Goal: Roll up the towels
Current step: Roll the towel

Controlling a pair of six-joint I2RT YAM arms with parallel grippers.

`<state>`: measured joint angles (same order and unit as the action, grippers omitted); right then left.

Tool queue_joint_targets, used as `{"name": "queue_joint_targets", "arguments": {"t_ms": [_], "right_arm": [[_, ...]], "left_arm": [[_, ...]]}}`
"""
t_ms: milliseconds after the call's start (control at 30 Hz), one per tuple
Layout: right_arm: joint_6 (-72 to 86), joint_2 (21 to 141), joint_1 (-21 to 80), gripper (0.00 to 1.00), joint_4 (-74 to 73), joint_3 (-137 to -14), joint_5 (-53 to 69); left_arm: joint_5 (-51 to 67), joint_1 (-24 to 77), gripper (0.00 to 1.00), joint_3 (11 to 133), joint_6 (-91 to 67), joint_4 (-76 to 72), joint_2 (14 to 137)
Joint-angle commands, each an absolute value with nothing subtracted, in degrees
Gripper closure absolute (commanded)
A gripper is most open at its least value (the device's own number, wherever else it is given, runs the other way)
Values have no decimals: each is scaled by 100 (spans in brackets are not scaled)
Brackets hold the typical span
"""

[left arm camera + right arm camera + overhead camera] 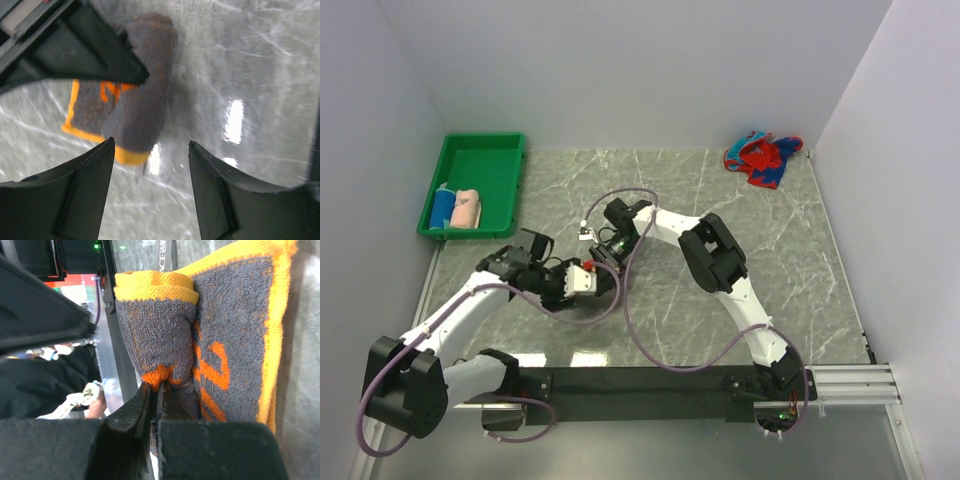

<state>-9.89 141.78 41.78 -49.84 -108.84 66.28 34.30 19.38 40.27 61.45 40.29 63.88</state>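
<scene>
The orange towel (145, 85), grey terry with orange edging, lies partly rolled on the marble tabletop. My left gripper (151, 150) is open just short of its near end, with nothing between the fingers. My right gripper (157, 390) is shut on a fold of the orange towel (160, 335), and its black finger (75, 50) crosses above the cloth. In the top view both grippers meet at mid-table, left (582, 282) and right (605, 255), and hide the towel. The red-and-blue towel (762, 157) lies crumpled at the far right. The blue towel (443, 207) and the pink towel (467, 209) lie rolled in the tray.
A green plastic tray (485, 160) stands at the far left against the wall. White walls close the table on the left, back and right. A cable (625, 300) loops over the table between the arms.
</scene>
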Motion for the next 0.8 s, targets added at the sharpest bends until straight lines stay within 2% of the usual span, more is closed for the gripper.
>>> {"name": "queue_joint_targets", "arguments": {"t_ms": [0,200,333,400,433,467,500,533,600,633,667,700,767], "right_arm": [[-1256,14826,4201,100,-5194,-10933,5441],[-1309,14906,4149,100,-5124,-11013,5361],[-1415,14924,4131,100,-5150,-11057,5344],[-1476,14941,4122,100,-5247,-11109,5370],[-1494,14933,4131,100,-5299,-11170,5388],[-1494,14915,4140,100,-5326,-11188,5362],[-1503,14845,4114,100,-5326,-11188,5344],[-1512,14793,4122,97,-5335,-11162,5309],[-1564,14556,4096,81,-5361,-11118,5125],[-1556,14450,4070,70,-5370,-11075,4994],[-1556,14327,4000,66,-5379,-11031,4888],[-1521,13987,3938,64,-5344,-10848,4713],[-1477,13555,3824,53,-5117,-10583,4562]], "left_arm": [[3033,2345,35,3728,6301,2858,6302],[2751,2917,37,3376,6530,2312,6732],[2409,3032,41,3138,6635,1821,7092],[2225,3050,51,3085,6662,1776,7364],[2171,3059,58,3102,6645,1784,7461],[2127,3059,69,3129,6636,1897,7627],[2110,3059,73,3190,6610,1977,7698],[2075,3059,77,3234,6592,2073,7751],[2170,3059,87,3391,6566,2573,7813],[2293,3059,91,3445,6539,2784,7831],[2407,3059,96,3576,6513,3195,7848],[2530,3050,98,3655,6417,3460,7866],[2882,3059,99,3814,6337,3892,8032]]}}
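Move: The left hand is open above and to the left of the rolled towel; the roll's middle lies about 7 cm to its right, 2 cm ahead and 5 cm below. The flap still unrolled lies some 5 cm beyond that middle, and the right gripper is about 9 cm to the left hand's right, 2 cm ahead and 4 cm lower. The right hand already pinches the roll, whose middle is roughly 1 cm to its left, level fore and aft and 1 cm below. The left hand drops about 5 cm onto the left part of the towel roll while going some 3.5 cm right and 2 cm forward, its wrist turning slightly clockwise, and from about halfway its fingers close and pinch the roll between them. The right hand keeps its pinch farther right along the roll until the left fingers are nearly shut, then opens to a little under half and begins to draw off forward and to the right, about 2 cm. ##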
